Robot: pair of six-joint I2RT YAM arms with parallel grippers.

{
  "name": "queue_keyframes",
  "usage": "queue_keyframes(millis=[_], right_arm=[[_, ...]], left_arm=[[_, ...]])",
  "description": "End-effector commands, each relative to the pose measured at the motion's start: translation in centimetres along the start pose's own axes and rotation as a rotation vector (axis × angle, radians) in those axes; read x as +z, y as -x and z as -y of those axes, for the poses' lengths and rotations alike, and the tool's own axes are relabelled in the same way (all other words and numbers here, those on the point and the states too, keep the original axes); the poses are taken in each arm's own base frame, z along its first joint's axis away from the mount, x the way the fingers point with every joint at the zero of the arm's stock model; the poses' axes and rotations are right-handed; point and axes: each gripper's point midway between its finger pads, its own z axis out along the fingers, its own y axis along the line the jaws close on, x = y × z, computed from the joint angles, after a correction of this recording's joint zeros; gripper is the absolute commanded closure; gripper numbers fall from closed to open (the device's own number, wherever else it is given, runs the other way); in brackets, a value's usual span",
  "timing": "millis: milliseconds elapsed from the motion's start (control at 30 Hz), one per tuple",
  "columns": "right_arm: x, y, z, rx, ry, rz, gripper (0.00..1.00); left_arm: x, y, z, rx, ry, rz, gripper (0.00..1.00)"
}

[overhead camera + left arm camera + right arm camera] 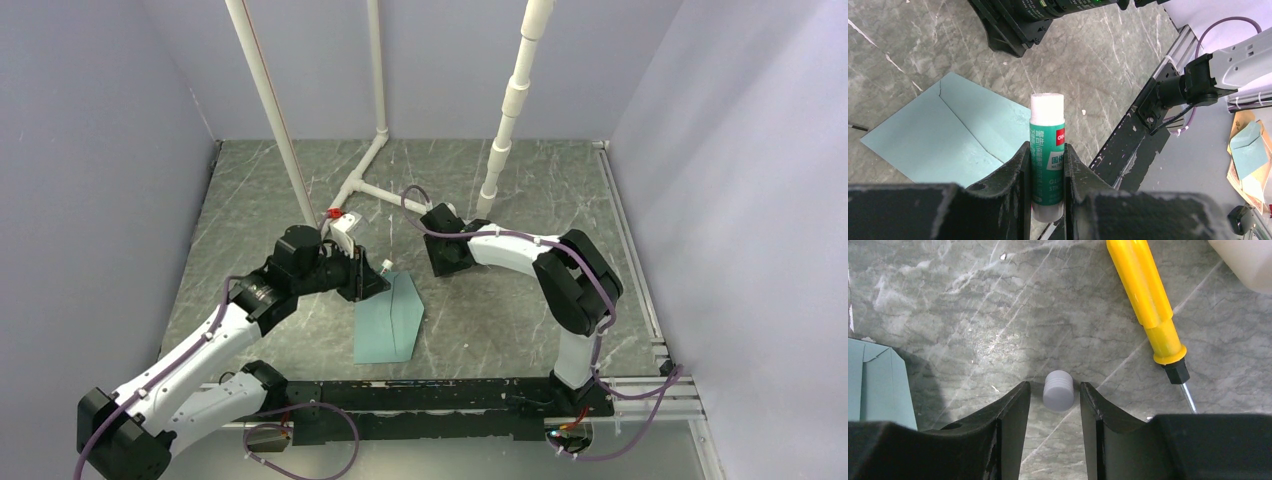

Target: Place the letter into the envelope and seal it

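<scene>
The pale teal envelope (383,325) lies flat on the table in front of the arm bases, with its triangular flap pointing right. It also shows in the left wrist view (943,137). My left gripper (373,277) hovers at the envelope's far left corner. It is shut on a green glue stick (1047,150) whose uncapped white tip (1047,106) points away from the wrist. My right gripper (1053,391) is open, low over the table, with the small grey cap (1058,390) between its fingertips and touching neither. The tan letter is not in view on the table.
A yellow-handled screwdriver (1147,305) lies right of the cap, and a white object (1248,260) sits beyond it. White pipes (365,180) stand at the back. A black rail (430,395) runs along the near edge. Spare teal and tan papers (1248,152) lie off the table.
</scene>
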Motion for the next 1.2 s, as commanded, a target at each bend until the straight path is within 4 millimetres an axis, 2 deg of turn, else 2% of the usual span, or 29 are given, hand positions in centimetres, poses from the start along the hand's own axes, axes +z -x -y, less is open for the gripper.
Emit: queue_keyframes(millis=[0, 167, 333, 433, 600, 700, 833, 900, 1067, 1167], right_arm=[[-0.4, 0.5, -0.4, 0.002, 0.020, -0.006, 0.55], [-2.4, 2.1, -0.7, 0.012, 0.037, 0.035, 0.52], [-7.0, 4.9, -0.8, 0.043, 0.076, 0.137, 0.42], [-11.3, 6.6, -1.5, 0.039, 0.164, 0.242, 0.39], [-19.5, 8.2, -6.0, 0.006, 0.540, 0.476, 0.36], [-24.9, 8.8, -7.7, 0.060, 0.746, 0.604, 0.34], [-30.2, 8.4, -9.5, 0.229, 1.042, 0.686, 0.26], [-31.4, 8.3, -10.1, 0.313, 1.123, 0.677, 0.25], [-31.4, 8.9, -10.7, 0.371, 1.115, 0.662, 0.24], [-31.5, 9.0, -11.4, 0.358, 1.145, 0.652, 0.30]], left_arm=[[-0.8, 1.4, 0.7, 0.033, -0.006, 0.053, 0.98], [-1.0, 1.7, 0.9, 0.032, -0.005, 0.065, 0.98], [-1.1, 2.7, 1.8, 0.042, -0.041, 0.094, 0.98], [-1.1, 3.3, 2.4, 0.053, -0.069, 0.111, 0.98], [-1.1, 4.4, 4.2, 0.097, -0.167, 0.142, 0.98], [-1.1, 4.9, 5.1, 0.126, -0.217, 0.156, 0.98], [-1.3, 6.1, 5.5, 0.132, -0.228, 0.207, 0.98], [-1.5, 6.9, 6.0, 0.137, -0.246, 0.250, 0.97], [-1.5, 7.3, 6.7, 0.128, -0.290, 0.267, 0.97], [-1.3, 7.1, 6.9, 0.109, -0.305, 0.253, 0.98]])
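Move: Just under the right fingertips, about 1 cm down, the glue stick's cap stands free on the table. The right hand's goal, the glue stick held by the left fingers, is some 11 cm back, 11 cm left and 19 cm above; the envelope is about 10 cm back and 12 cm left, the yellow screwdriver 3 cm ahead and 4 cm right. From the left hand, the stick's middle is about 1 cm ahead and 1 cm up, the envelope 20 cm below and 2 cm ahead. Leaving the cap behind, the right hand opens wider and sweeps up some 28 cm, then also back and left about 10 cm, rolling nearly 70 degrees until its fingers point left around the glue stick's white end. The left hand keeps its grip, raises the stick about 7 cm with a slight shift right, and tips its fingers up towards the right gripper. ##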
